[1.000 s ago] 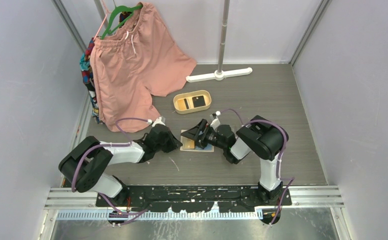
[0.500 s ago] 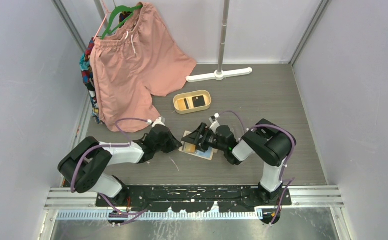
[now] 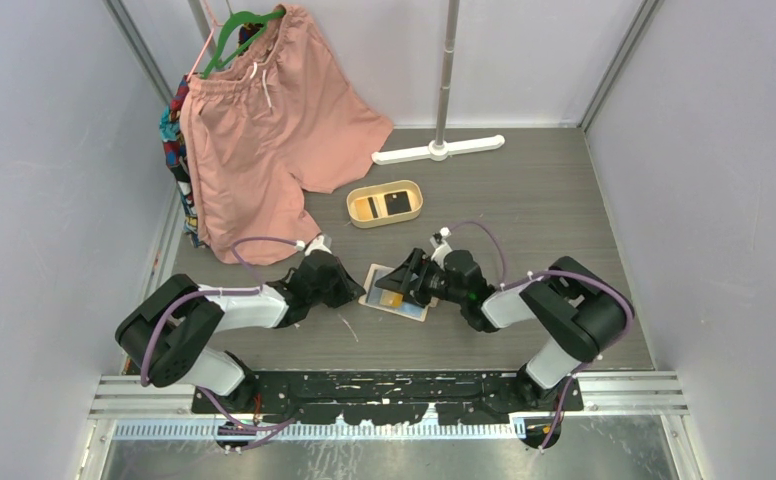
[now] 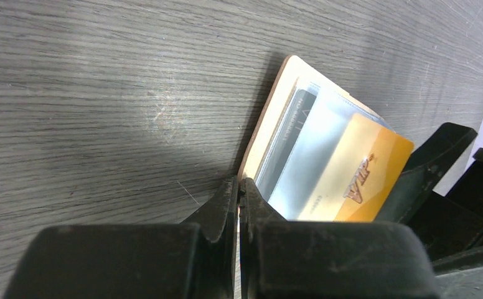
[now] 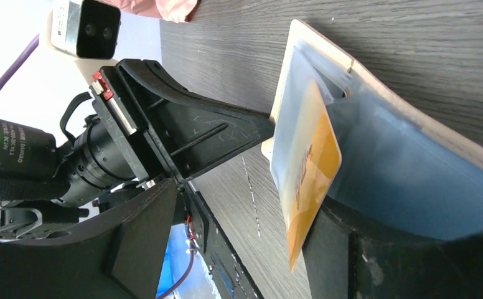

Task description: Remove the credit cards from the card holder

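Note:
The beige card holder [image 3: 411, 306] lies open on the dark wood table between the two arms. Its pale blue inside [image 5: 401, 168] faces up. My left gripper [image 3: 357, 290] is shut on the holder's near beige edge [image 4: 282, 93], pinching it at the fingertips [image 4: 239, 187]. An orange credit card [image 4: 363, 180] sticks partway out of a clear pocket. My right gripper [image 5: 251, 212] stands open around this card [image 5: 307, 174]. One finger [image 5: 335, 255] is behind the card and the other is well apart from it. A grey card [image 4: 292, 124] stays tucked in the holder.
An oval tan tray [image 3: 353, 207] behind the holder contains a black card [image 3: 397, 202] and an orange one [image 3: 372, 208]. Pink shorts [image 3: 264, 120] hang on a green hanger at the back left. The white foot [image 3: 439, 150] of a pole stands at the back.
The right arm's elbow has swung out to the right and its jaws have narrowed somewhat around the orange card. The card holder has turned slightly. The left arm has stayed put.

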You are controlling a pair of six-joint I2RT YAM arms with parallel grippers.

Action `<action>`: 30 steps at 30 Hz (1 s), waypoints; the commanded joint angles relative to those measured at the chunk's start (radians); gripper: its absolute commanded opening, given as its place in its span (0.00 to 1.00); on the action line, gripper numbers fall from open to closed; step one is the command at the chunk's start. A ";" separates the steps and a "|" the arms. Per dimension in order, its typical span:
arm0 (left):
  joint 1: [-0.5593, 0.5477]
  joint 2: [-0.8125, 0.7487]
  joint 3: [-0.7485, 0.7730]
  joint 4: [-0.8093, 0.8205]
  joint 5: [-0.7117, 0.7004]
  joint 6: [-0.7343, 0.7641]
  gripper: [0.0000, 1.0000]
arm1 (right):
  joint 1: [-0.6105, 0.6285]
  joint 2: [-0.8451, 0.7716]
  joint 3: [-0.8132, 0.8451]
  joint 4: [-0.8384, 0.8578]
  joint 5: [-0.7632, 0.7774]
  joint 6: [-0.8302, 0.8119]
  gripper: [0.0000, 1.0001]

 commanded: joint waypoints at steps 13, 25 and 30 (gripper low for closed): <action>-0.003 0.009 0.001 -0.051 -0.018 0.009 0.00 | -0.044 -0.072 -0.004 -0.193 0.017 -0.115 0.01; -0.003 0.018 -0.001 -0.046 -0.016 0.010 0.00 | -0.067 -0.283 0.034 -0.604 0.051 -0.266 0.01; -0.003 0.030 -0.005 -0.029 -0.013 0.003 0.00 | -0.101 -0.419 0.114 -0.856 0.045 -0.365 0.01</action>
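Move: Just beneath the right fingers, about 3 cm lower, the orange card stands partly out of its sleeve, some 2 cm to the right and 1 cm back. The open card holder's middle is around 3 cm to the right and 4 cm down, and its clasp 11 cm right and 3 cm back. The oval tray sits roughly 22 cm ahead. From the left hand, which already pinches the holder's left edge, the card is about 6 cm right. Shifting right some 3 cm and then dipping about 3 cm, the right hand shuts its nearly wide-open fingers on the orange card's edge. Keeping that pinch, it draws the card another 3 cm right, rising about 2 cm and easing back a little, while the fingertips tip further down, some 15 degrees overall. The left hand stays put and keeps its pinch on the holder's left edge. ##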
